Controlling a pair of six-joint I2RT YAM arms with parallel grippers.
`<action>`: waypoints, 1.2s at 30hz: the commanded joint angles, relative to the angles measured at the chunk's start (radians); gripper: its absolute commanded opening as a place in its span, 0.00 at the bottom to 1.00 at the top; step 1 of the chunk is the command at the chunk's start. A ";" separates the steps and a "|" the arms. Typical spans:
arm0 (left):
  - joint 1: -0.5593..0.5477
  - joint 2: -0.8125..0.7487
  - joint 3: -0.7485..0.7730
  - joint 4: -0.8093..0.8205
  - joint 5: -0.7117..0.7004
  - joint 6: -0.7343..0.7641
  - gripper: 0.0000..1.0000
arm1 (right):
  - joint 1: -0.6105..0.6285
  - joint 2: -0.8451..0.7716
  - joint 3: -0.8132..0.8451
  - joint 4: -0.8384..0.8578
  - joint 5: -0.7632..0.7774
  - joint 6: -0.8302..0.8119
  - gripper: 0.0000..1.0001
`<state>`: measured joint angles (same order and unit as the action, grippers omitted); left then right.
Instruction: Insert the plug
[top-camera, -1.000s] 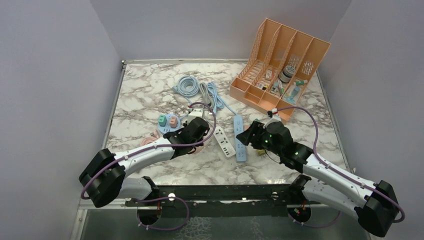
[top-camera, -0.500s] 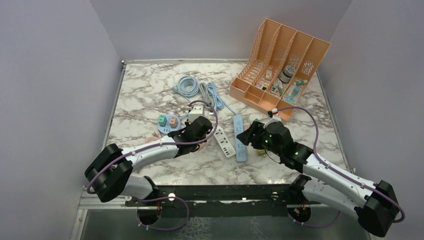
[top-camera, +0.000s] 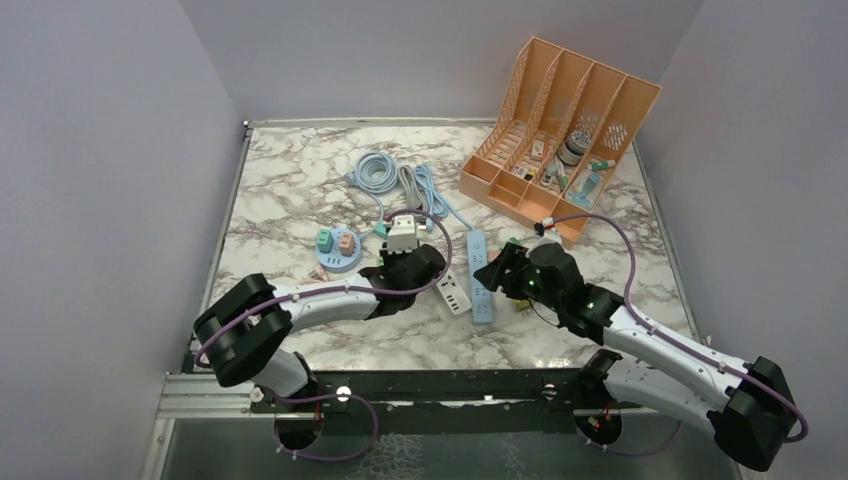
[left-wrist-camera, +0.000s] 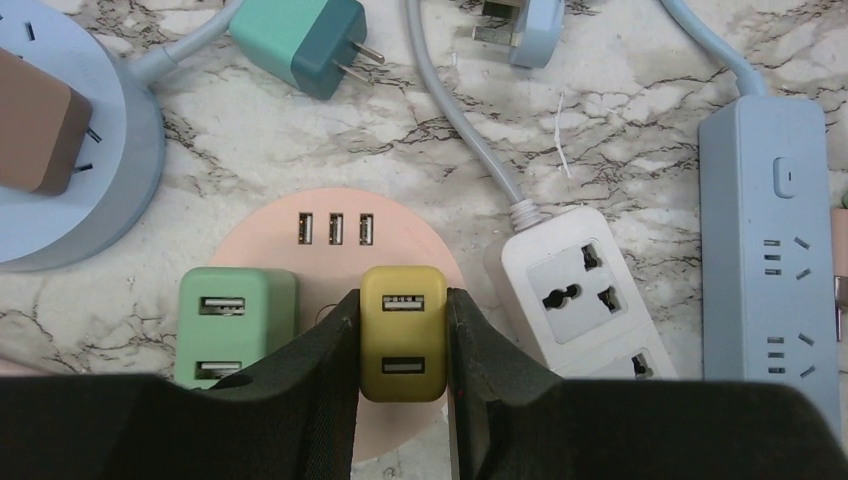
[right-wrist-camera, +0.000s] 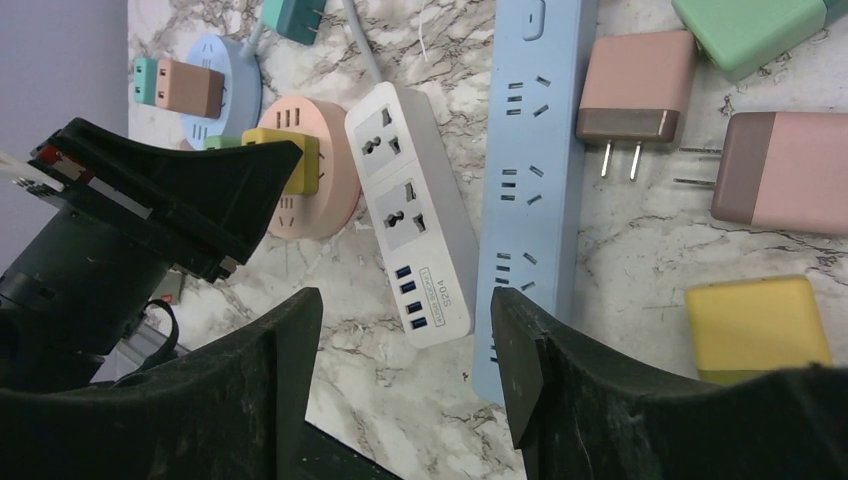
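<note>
The yellow plug (left-wrist-camera: 403, 345), a small charger block with two USB ports on top, is pinched between the black fingers of my left gripper (left-wrist-camera: 402, 305). It stands on the pink round socket hub (left-wrist-camera: 260, 235), right of a green charger (left-wrist-camera: 235, 320) plugged in there. I cannot tell whether its prongs are seated. The right wrist view shows the same yellow plug (right-wrist-camera: 290, 160) against the pink hub (right-wrist-camera: 335, 190). My right gripper (right-wrist-camera: 405, 330) hangs open over bare marble near the ends of the white strip (right-wrist-camera: 415, 220) and blue strip (right-wrist-camera: 525, 190).
A blue round hub (left-wrist-camera: 90, 200) with a brown adapter lies left, a loose teal plug (left-wrist-camera: 305, 40) beyond. Loose adapters lie by the blue strip: yellow (right-wrist-camera: 760, 325), pink (right-wrist-camera: 630, 90). Coiled cables (top-camera: 385, 175) and an orange organizer (top-camera: 560, 130) stand at the back.
My left arm has reached further right and forward, carrying the gripper toward the white strip. The right arm has stayed put.
</note>
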<state>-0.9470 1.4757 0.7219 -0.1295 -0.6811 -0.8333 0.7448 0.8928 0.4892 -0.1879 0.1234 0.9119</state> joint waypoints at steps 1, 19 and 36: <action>-0.051 0.162 -0.101 -0.255 0.135 -0.118 0.00 | 0.002 0.007 0.026 -0.021 0.042 0.006 0.63; -0.089 0.151 -0.102 -0.181 0.174 -0.143 0.00 | 0.002 0.011 0.034 -0.040 0.056 0.014 0.62; 0.060 -0.082 0.239 -0.337 0.214 0.142 0.63 | 0.002 0.068 0.084 -0.068 0.039 -0.068 0.64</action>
<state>-0.8959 1.4471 0.9096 -0.4080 -0.5121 -0.7540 0.7448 0.9436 0.5255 -0.2340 0.1448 0.8833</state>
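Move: Low over the pink round socket, the left hand holds the yellow plug upright; the socket's middle lies about 2 cm left and 4 cm below. The green plug on it stands about 6 cm left, level; the round blue socket 14 cm left and 8 cm ahead; the white strip 11 cm right, level; the teal plug some 12 cm ahead, 3 cm left. From the right hand the pink socket is roughly 21 cm left, 6 cm ahead. Bearing down on the pink round socket, the left hand keeps its pinch on the yellow plug and sinks about 1 cm, tipping its fingers up and turning counter-clockwise some 7 degrees each. Then it rises, its fingers open wide and let go of the plug, and it climbs about 4 cm in all from its lowest point, turning back clockwise and tipping its fingers down some 15 degrees. ##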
